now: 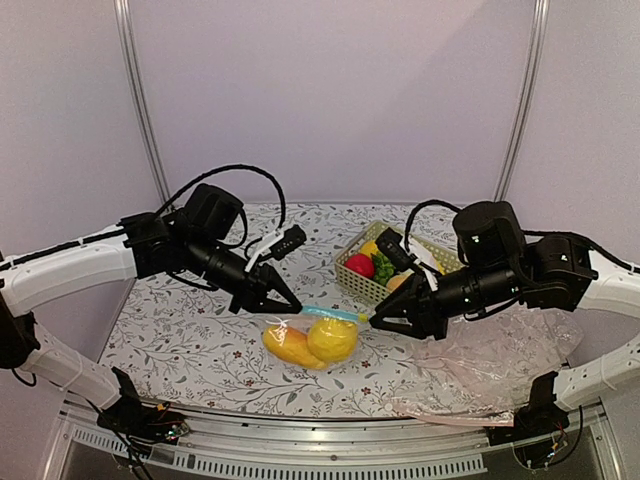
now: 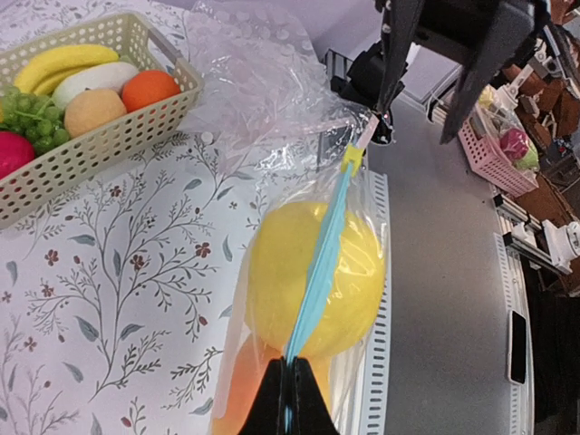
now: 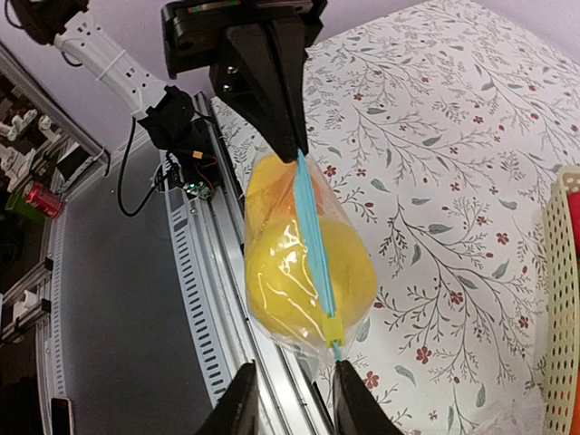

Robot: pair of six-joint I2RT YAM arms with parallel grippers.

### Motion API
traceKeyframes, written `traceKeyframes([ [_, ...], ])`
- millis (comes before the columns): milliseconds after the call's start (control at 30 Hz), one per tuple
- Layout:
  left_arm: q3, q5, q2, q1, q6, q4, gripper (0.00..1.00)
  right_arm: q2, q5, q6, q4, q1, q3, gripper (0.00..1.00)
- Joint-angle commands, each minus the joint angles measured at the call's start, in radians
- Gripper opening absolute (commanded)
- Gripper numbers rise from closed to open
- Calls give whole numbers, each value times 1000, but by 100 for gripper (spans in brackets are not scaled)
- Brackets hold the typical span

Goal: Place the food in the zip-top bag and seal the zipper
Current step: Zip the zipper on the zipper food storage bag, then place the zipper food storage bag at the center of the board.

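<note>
The zip-top bag (image 1: pixel 312 338) hangs just above the table between my two grippers. Inside it are the food pieces, a rounded yellow fruit (image 1: pixel 333 338) and a longer orange-yellow one (image 1: pixel 288 345). The light blue zipper (image 2: pixel 319 272) runs along the top edge, with a yellow slider (image 3: pixel 332 326) at its right end. My left gripper (image 2: pixel 292 385) is shut on the zipper's left end. My right gripper (image 3: pixel 294 399) stands open at the slider end, and the zipper's tail touches one fingertip (image 3: pixel 349 385).
A cream basket (image 1: pixel 352 272) holding red, green, white, orange and banana-shaped toy fruits stands at the back right. A large pinkish clear plastic sheet (image 1: pixel 490 370) lies at the right front. The table's front edge and metal rail (image 1: pixel 330 425) run just below the bag.
</note>
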Motion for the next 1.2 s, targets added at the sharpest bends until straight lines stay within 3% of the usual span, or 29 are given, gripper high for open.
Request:
traceKeyframes([
  [0, -50, -4, -5, 36, -61, 21, 0, -39, 37, 10, -45, -6, -14, 46],
  [100, -82, 28, 4, 33, -115, 88, 0, -44, 109, 20, -43, -6, -18, 65],
  [200, -108, 38, 5, 31, -157, 141, 0, -54, 209, 40, -44, -13, -26, 74],
  [433, -183, -38, 61, 36, -318, 291, 0, -76, 436, 144, -38, -98, -73, 82],
  [700, -242, -111, 187, 39, -463, 486, 5, -114, 547, 241, 5, -176, -135, 86],
  [933, -252, -223, 222, 75, -470, 518, 26, -118, 590, 270, 3, -213, -153, 87],
  [1167, -296, -298, 202, 138, -491, 602, 62, -120, 601, 293, -9, -238, -160, 88],
])
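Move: My shut left hand pinches the left end of the sealed zipper. The table spot for the bag is some 5 cm ahead, 2 cm right and 22 cm below it; the bagged food hangs about 3 cm back, 3 cm right and 8 cm under it. My right hand, fingers already parting, has the yellow slider 2 cm to its left, level fore-and-aft; from it the food basket's middle is about 26 cm ahead, 10 cm right and 23 cm down. I keep opening my right hand wide, free the zipper's end, and swing the hand forward and right about 13 cm each way, towards the basket, turning some 50 degrees clockwise. Meanwhile my left hand lowers the bag about 11 cm towards the table, easing forward, then opens, lets go of the zipper and travels on forward another 5 cm, turning counter-clockwise. ##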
